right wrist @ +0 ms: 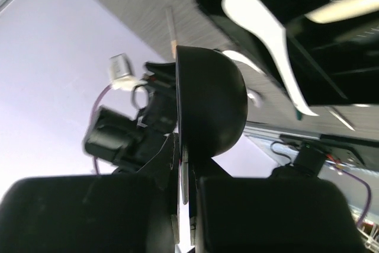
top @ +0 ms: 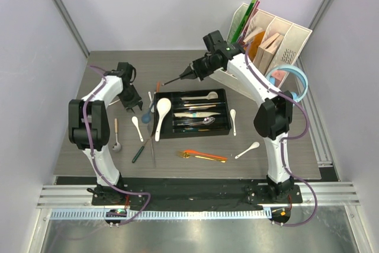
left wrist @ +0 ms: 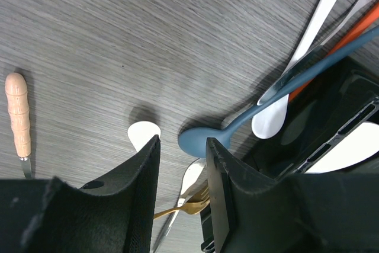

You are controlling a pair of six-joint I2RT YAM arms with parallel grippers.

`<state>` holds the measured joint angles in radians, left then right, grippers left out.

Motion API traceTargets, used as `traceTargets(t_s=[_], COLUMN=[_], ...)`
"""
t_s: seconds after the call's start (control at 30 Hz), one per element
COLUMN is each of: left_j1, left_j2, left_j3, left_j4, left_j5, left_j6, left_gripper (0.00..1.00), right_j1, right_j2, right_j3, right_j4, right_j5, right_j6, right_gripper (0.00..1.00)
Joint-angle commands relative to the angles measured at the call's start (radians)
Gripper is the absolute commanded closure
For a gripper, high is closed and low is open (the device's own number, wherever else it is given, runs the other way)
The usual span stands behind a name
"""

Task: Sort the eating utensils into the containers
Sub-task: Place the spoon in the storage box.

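The black cutlery tray [top: 228, 112] lies mid-table with steel knives and a white spoon [top: 202, 96] in its compartments. A large white spoon [top: 161, 117] rests across its left rim. My right gripper [top: 188, 75] hovers above the tray's far-left corner, shut on a black spoon [right wrist: 210, 102] whose handle [top: 170, 80] points left. My left gripper [top: 135, 106] stands open and empty just left of the tray. A blue spoon [left wrist: 198, 140] lies right at its fingertips, and a small white spoon [left wrist: 144, 131] is beside it.
Loose on the table are a wooden-handled spoon [top: 116, 137], a green-handled piece [top: 139, 152], orange chopsticks with a gold fork [top: 204, 156] and three white spoons [top: 247, 150] [top: 233, 121]. A white file organiser [top: 269, 42] and light-blue headphones [top: 290, 78] stand back right.
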<state>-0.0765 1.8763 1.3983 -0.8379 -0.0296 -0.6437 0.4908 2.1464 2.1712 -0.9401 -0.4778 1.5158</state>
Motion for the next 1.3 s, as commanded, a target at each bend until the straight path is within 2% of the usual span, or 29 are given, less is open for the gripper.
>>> traceTargets(t_s=[0.0,0.2,0.33,0.47,0.77,1.0,1.27], left_j1=[0.014,0.017,0.018,0.018,0.023,0.023,0.023], left_j2=[-0.017,-0.016,-0.028,-0.040,-0.058,-0.054,-0.052], left_j3=[-0.015,-0.016,-0.027,-0.041,-0.056,-0.059,-0.067], left_j4=[0.028,0.034,0.034,0.034,0.034,0.037,0.039], left_j5=[0.023,0.023,0.023,0.022,0.017,0.023,0.023], left_j6=[0.003,-0.002,-0.001,0.003,0.006,0.004,0.004], left_gripper=[0.63,0.63,0.63,0.63,0.62,0.62,0.62], right_j1=[0.006,0.017,0.023,0.028,0.003,-0.009,-0.018], right_j2=[-0.105,-0.083,-0.054,-0.057,0.020,0.087,0.151], right_j3=[-0.057,-0.047,-0.082,-0.162,-0.151,-0.084,-0.056], right_j4=[-0.124,-0.158,-0.134,-0.020,-0.052,-0.187,-0.197], right_j5=[0.125,0.277,0.300,0.317,0.393,0.418,0.435], right_j6=[0.047,0.101,0.214,0.320,0.270,0.290,0.282], right_gripper=[0.99,0.99,0.99,0.99,0.99,0.99,0.99])
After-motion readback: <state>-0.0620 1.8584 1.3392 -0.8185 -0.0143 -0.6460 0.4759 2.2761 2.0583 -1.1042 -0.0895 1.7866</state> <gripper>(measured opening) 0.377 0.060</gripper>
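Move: The right hand holds the black spoon in the air. The storage box's back compartment lies about 22 cm below it, some 4 cm farther out and 3 cm to its right. The toothed white knife in a middle compartment is about 3 cm nearer the base and 3 cm right of this hand; the big white spoon on the box's left rim is 12 cm left and 4 cm back. From the left hand that back compartment lies 28 cm right, 8 cm ahead and slightly below. Lower the right gripper about 15 cm towards the back compartment of the storage box, carrying it some 7 cm to the right on the way down. Swing the wrist clockwise and tip the fingers from slanting leftward to nearly straight down, roughly 40 degrees in all, and keep the shut grip on the black spoon. ##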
